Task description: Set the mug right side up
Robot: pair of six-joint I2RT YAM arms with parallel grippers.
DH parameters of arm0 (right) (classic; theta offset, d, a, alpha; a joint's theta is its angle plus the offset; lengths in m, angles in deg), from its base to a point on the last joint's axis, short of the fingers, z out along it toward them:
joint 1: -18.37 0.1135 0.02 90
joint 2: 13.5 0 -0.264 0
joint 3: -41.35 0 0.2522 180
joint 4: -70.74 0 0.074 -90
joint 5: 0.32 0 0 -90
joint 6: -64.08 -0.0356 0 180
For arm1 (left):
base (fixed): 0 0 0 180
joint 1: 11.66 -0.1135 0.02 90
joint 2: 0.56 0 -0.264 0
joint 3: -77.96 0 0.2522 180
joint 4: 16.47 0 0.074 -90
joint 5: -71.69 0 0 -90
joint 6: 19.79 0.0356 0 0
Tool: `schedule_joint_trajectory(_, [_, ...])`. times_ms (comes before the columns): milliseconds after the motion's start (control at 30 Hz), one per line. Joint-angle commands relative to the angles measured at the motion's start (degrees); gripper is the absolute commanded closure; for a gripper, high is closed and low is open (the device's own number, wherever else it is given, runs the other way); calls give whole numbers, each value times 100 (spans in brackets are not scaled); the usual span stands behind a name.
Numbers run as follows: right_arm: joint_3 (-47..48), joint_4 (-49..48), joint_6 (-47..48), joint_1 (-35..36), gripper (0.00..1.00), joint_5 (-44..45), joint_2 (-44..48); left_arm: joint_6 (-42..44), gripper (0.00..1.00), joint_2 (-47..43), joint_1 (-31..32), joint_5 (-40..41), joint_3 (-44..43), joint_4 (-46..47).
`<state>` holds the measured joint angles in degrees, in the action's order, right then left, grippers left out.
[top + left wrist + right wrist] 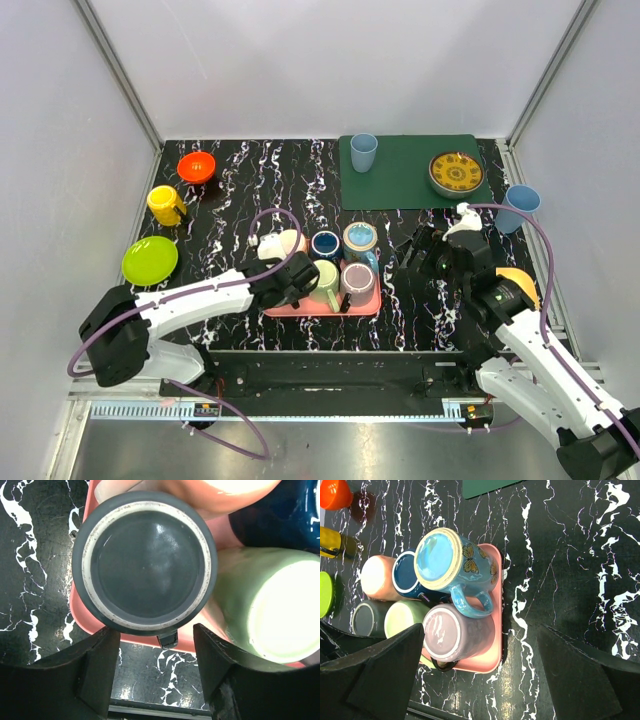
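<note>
A pink tray (322, 309) holds several mugs packed together. A grey mug (145, 562) stands upside down at its front left corner, base up, handle toward the near edge. My left gripper (290, 284) (156, 667) hovers over this mug, open, its fingers (100, 665) nearer the camera than the mug and holding nothing. A pale green mug (270, 610) sits just right of it. A mauve mug (455, 632) and a blue butterfly mug (455, 565) also show their bases. My right gripper (420, 255) (480, 670) is wide open above the table, right of the tray.
A peach mug (285, 243), a dark blue mug (326, 243) and the blue butterfly mug fill the tray's back row. At the left are an orange bowl (197, 166), a yellow mug (166, 205) and a green plate (150, 260). A green mat (405, 180) holds a blue cup (363, 152) and a patterned dish (456, 172).
</note>
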<state>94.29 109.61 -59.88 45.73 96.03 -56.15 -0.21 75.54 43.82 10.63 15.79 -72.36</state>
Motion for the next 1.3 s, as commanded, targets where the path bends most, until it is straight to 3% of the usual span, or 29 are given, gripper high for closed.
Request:
schedule_joint_trajectory(0, [20, -199, 73, 7, 0, -55, 3, 221, 41, 19, -134, -56, -214, 100])
schedule_joint_trajectory(333, [-42, -269, 91, 16, 0, -72, -76, 326, 66, -77, -398, -152, -82, 161])
schedule_joint_trajectory(633, [-86, -278, 65, 16, 0, -125, -94, 300, 69, -148, -433, -267, 191, 363])
schedule_joint_trajectory(1033, [-95, -111, 38, 16, 0, -257, -59, 555, 100, -192, -477, -486, 446, 627])
schedule_joint_trajectory(1267, [-156, -40, -32, 16, 0, -248, -33, 836, 100, -156, -477, -531, 534, 715])
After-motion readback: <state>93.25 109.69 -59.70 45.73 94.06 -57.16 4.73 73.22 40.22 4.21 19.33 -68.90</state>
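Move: The upside-down gray mug in the near-left corner of the tray has its middle about 5 cm ahead of my left hand and 1 cm to its left, roughly level; its handle pokes back between my open fingers. The green mug stands some 9 cm right of the gray one, level with it. The peach mug is about 8 cm beyond the gray one and 1 cm to its right. From my right hand the gray mug is roughly 25 cm left, 3 cm back and 12 cm below. I shut my left fingers from either side onto the gray mug's handle and keep pinching it. My left hand first shifts about 1 cm to the left, around the handle, then settles, drifting barely back while it sinks roughly 1 cm with its fingers still pointing steeply down and forward. ##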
